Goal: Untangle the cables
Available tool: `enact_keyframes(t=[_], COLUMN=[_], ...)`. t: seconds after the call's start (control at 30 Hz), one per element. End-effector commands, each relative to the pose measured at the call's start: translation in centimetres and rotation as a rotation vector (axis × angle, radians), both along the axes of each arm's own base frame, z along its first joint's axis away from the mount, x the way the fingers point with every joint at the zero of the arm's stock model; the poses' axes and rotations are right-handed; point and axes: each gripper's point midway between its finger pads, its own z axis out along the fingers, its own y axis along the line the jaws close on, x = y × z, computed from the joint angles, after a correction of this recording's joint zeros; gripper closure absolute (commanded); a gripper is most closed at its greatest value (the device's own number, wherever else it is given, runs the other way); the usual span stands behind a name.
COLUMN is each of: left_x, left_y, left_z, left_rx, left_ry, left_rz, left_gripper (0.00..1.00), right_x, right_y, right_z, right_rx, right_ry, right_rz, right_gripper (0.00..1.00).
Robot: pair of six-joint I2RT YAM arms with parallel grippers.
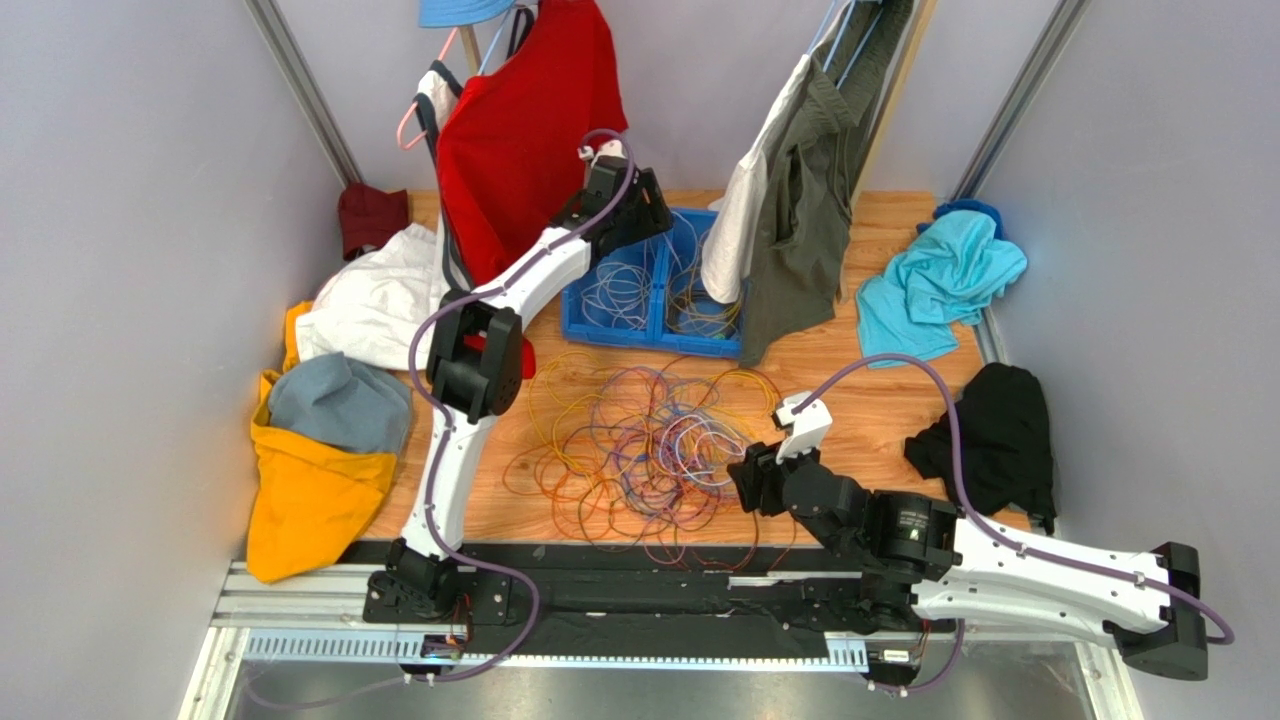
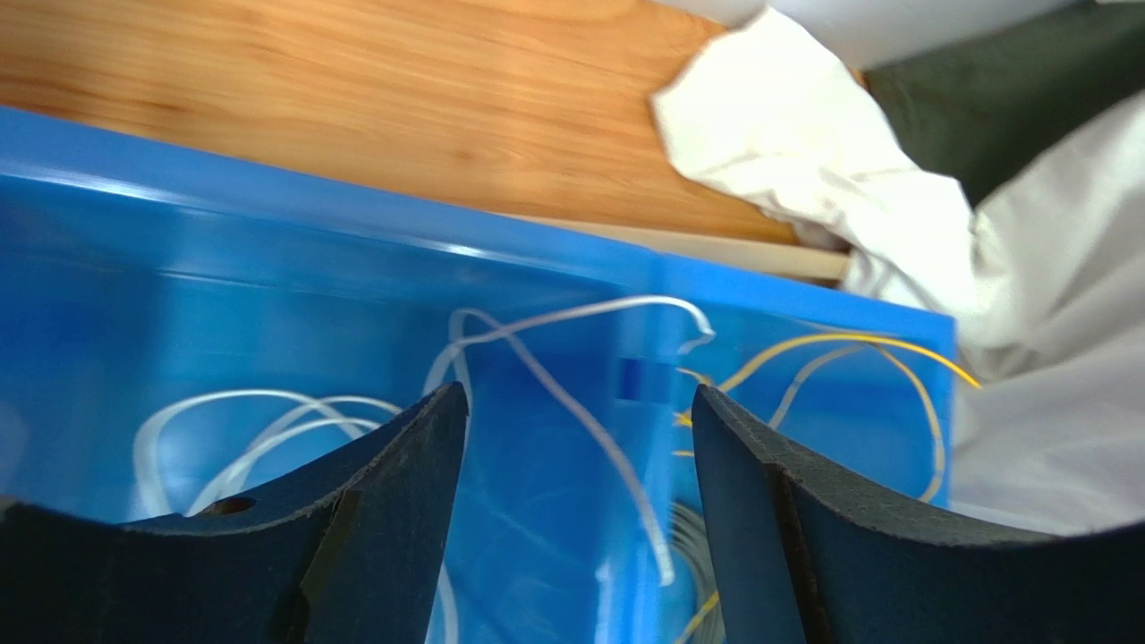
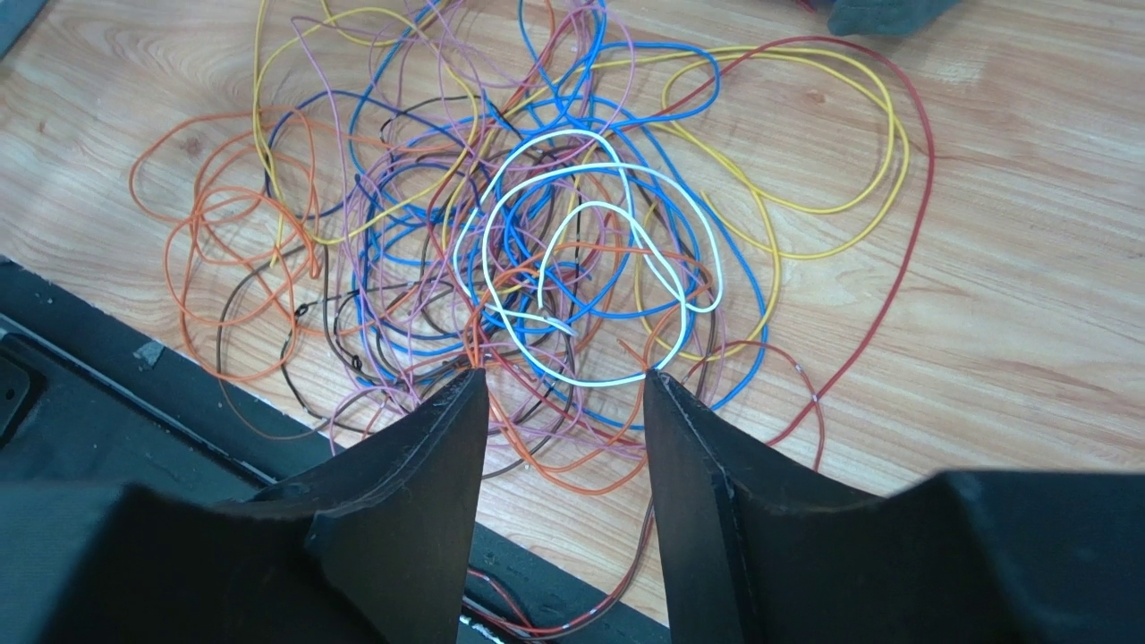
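The cables (image 1: 646, 443) lie in one tangled heap of orange, yellow, purple, blue, red and white loops on the wooden table, also seen in the right wrist view (image 3: 565, 255). My right gripper (image 1: 751, 473) (image 3: 565, 379) hovers open over the heap's right edge, with nothing between its fingers. My left gripper (image 1: 654, 225) (image 2: 578, 396) is open over the blue bin (image 1: 646, 342) (image 2: 269, 269). A loose white cable (image 2: 591, 430) runs between its jaws, not pinched. More white loops and a yellow cable (image 2: 833, 342) lie in the bin.
A red shirt (image 1: 526, 135) and grey and white garments (image 1: 789, 195) hang over the bin. Cloth piles ring the table: white (image 1: 376, 300), yellow and grey (image 1: 323, 450), teal (image 1: 939, 278), black (image 1: 999, 435). A black rail (image 1: 601, 578) borders the near edge.
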Motion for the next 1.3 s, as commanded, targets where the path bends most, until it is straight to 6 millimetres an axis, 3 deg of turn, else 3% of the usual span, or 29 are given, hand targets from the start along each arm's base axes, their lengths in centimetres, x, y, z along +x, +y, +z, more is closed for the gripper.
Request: enact_keyframes(t=[0.0, 0.4, 0.53, 0.87, 1.1, 1.17, 1.2, 1.27], left_x=[1.2, 3.2, 3.7, 3.8, 3.5, 3.4, 3.3, 3.2], left_y=[-1.4, -0.4, -0.2, -0.4, -0.5, -0.4, -0.3, -0.1], left_z=[2.7, 2.7, 1.9, 0.8, 0.8, 0.6, 0.5, 0.4], left_rx=[-0.092, -0.151, -0.154, -0.160, -0.168, -0.167, -0.166, -0.165], left_ry=[-0.059, -0.082, -0.072, -0.057, -0.058, -0.055, -0.049, -0.044], left_rz=[-0.008, 0.023, 0.027, 0.018, 0.011, 0.011, 0.014, 0.016], left_gripper=[0.29, 0.37, 0.42, 0.52, 0.75, 0.86, 0.98, 1.00], right_x=[0.7, 1.1, 1.2, 1.3, 1.3, 1.4, 1.4, 1.3], right_y=[0.1, 0.3, 0.4, 0.6, 0.5, 0.6, 0.7, 0.7], right_z=[2.5, 1.8, 1.8, 1.7, 1.6, 1.6, 1.6, 1.6], right_rx=[0.074, 0.018, 0.017, -0.005, -0.005, -0.005, -0.006, -0.007], right_ry=[-0.037, -0.042, -0.046, -0.051, -0.054, -0.055, -0.055, -0.054], right_rz=[-0.048, -0.052, -0.056, -0.049, -0.051, -0.051, -0.049, -0.046], right_gripper=[0.50, 0.50, 0.50, 0.50, 0.50, 0.50, 0.50, 0.50])
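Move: The raised loop of white cable stands over the box's divider, just ahead of the left fingertips by some 2 cm and a couple of centimetres below them. The divider lies about 2 cm to the left hand's right, the box's far rim some 7 cm ahead, both around 6 cm lower. The yellow cable sits roughly 9 cm back and 7 cm right, 10 cm down. From the right hand the white loop is about 42 cm ahead and 10 cm left, near level. Forward by some 3 cm goes the left hand, over the box towards its far rim, after a brief 1 cm shift to its right, its left side rolling down by a few degrees. Narrowing all the while, the fingers then shut fully in place on the raised strand of white cable beside the divider. ##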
